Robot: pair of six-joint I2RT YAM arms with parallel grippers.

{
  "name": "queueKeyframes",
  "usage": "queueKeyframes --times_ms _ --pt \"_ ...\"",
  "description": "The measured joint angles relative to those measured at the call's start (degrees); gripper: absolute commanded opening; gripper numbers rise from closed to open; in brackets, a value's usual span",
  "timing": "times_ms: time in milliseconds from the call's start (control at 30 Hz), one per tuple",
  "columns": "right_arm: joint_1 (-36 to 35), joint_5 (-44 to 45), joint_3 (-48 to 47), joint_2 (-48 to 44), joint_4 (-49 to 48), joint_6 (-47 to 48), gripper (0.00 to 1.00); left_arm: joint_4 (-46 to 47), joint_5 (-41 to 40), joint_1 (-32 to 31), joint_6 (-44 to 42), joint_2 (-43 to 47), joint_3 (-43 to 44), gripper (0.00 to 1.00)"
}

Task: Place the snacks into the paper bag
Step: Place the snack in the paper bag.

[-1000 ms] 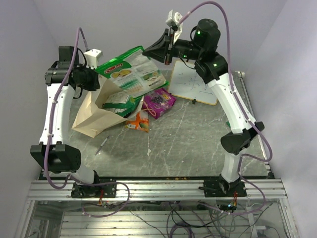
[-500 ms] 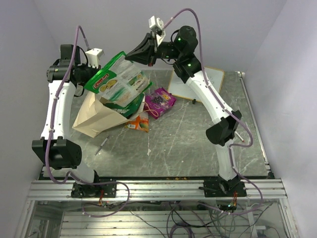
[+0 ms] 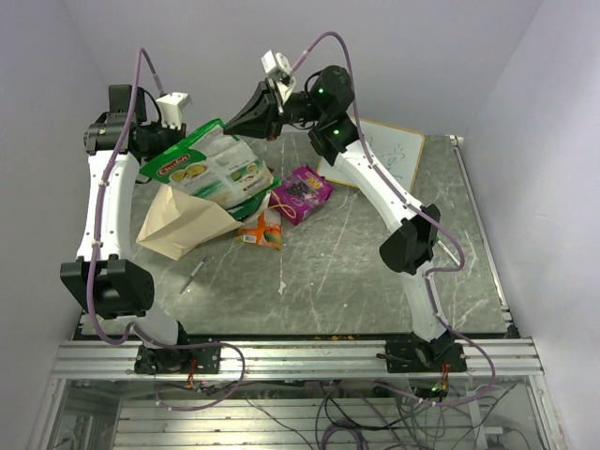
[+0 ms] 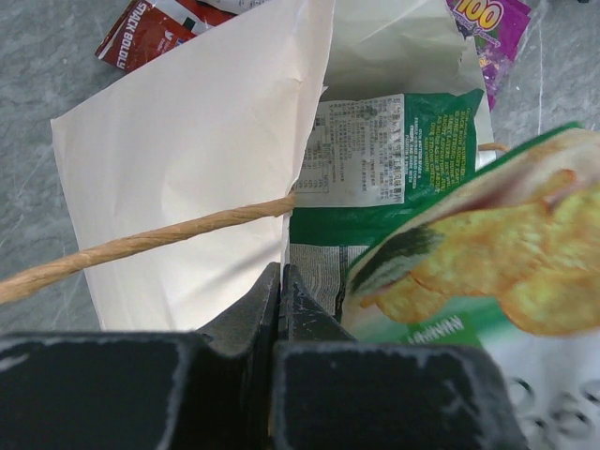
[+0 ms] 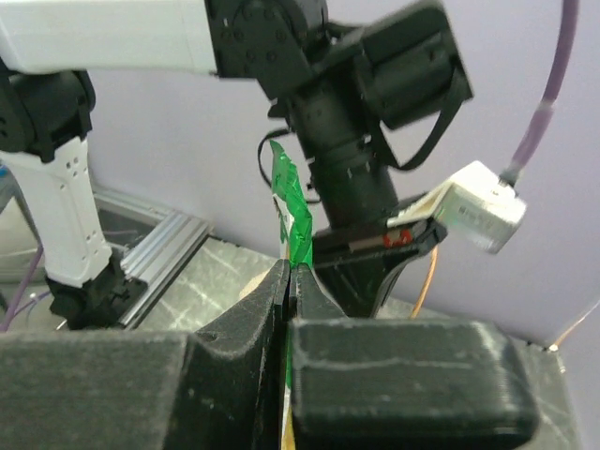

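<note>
The cream paper bag (image 3: pixel 176 223) lies on its side at the left, its mouth facing the back right. My left gripper (image 4: pixel 281 277) is shut on the bag's rim, next to the cord handle (image 4: pixel 141 246). My right gripper (image 3: pixel 232 128) is shut on the top edge of a large green-and-white snack packet (image 3: pixel 202 167), which hangs tilted over the bag's mouth. That packet's green edge (image 5: pixel 296 211) shows between the right fingers. A green packet (image 4: pixel 394 159) lies inside the bag. Purple (image 3: pixel 302 191) and orange (image 3: pixel 262 231) packets lie on the table beside it.
A framed whiteboard (image 3: pixel 384 155) leans at the back right. A thin pen (image 3: pixel 194 274) lies in front of the bag. A red packet (image 4: pixel 150 33) shows past the bag in the left wrist view. The two wrists are close together above the bag.
My right gripper has swung left and slightly down, carrying the large green-and-white packet a little further left over the bag. The left gripper has kept its hold on the rim.
</note>
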State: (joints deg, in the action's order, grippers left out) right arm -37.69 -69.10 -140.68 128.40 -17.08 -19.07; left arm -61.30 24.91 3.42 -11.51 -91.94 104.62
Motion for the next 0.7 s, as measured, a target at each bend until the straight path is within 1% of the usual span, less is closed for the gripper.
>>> queueKeyframes --times_ms 100,300,400,567,700 --pt "0.3 -1.2 2.9 0.0 0.5 1.1 0.0 -0.1 0.0 0.1 0.0 0.0 0.0 0.07" --pt "1.5 -1.9 5.9 -0.4 7.4 8.0 0.0 -0.5 0.3 0.1 0.0 -0.1 0.3 0.07" --pt "2.4 -0.9 6.6 -1.4 14.1 14.8 0.0 -0.6 0.7 0.1 0.1 -0.2 0.9 0.07" --pt "3.5 1.6 11.8 -6.4 25.1 27.1 0.0 -0.7 1.1 0.1 0.4 -0.3 1.0 0.07" --pt "3.5 3.4 14.5 -9.5 31.9 35.0 0.0 -0.7 1.1 0.1 0.6 -0.6 1.0 0.07"
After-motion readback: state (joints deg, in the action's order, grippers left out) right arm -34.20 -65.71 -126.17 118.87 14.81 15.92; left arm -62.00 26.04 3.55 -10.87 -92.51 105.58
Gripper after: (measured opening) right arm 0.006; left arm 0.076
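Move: The paper bag's mouth, with the green and white chip bag hanging over it, lies nearly beneath the right hand: about 6 cm ahead, 3 cm to its left and 28 cm down. The purple snack is on the table some 15 cm ahead and 12 cm right of that hand, the orange snack some 4 cm ahead and straight below. From the left hand, which holds the rim, the mouth is roughly 10 cm right and 10 cm lower. The chip bag, still pinched by its upper corner, is lowered by the right hand into the paper bag's mouth, about 8 cm down. The hand also goes some 3 cm forward, then draws off to the right by a similar amount while its fingers tip downward, roughly 15 degrees of turn in all. The left fingers stay shut on the rim and hold it in place. ##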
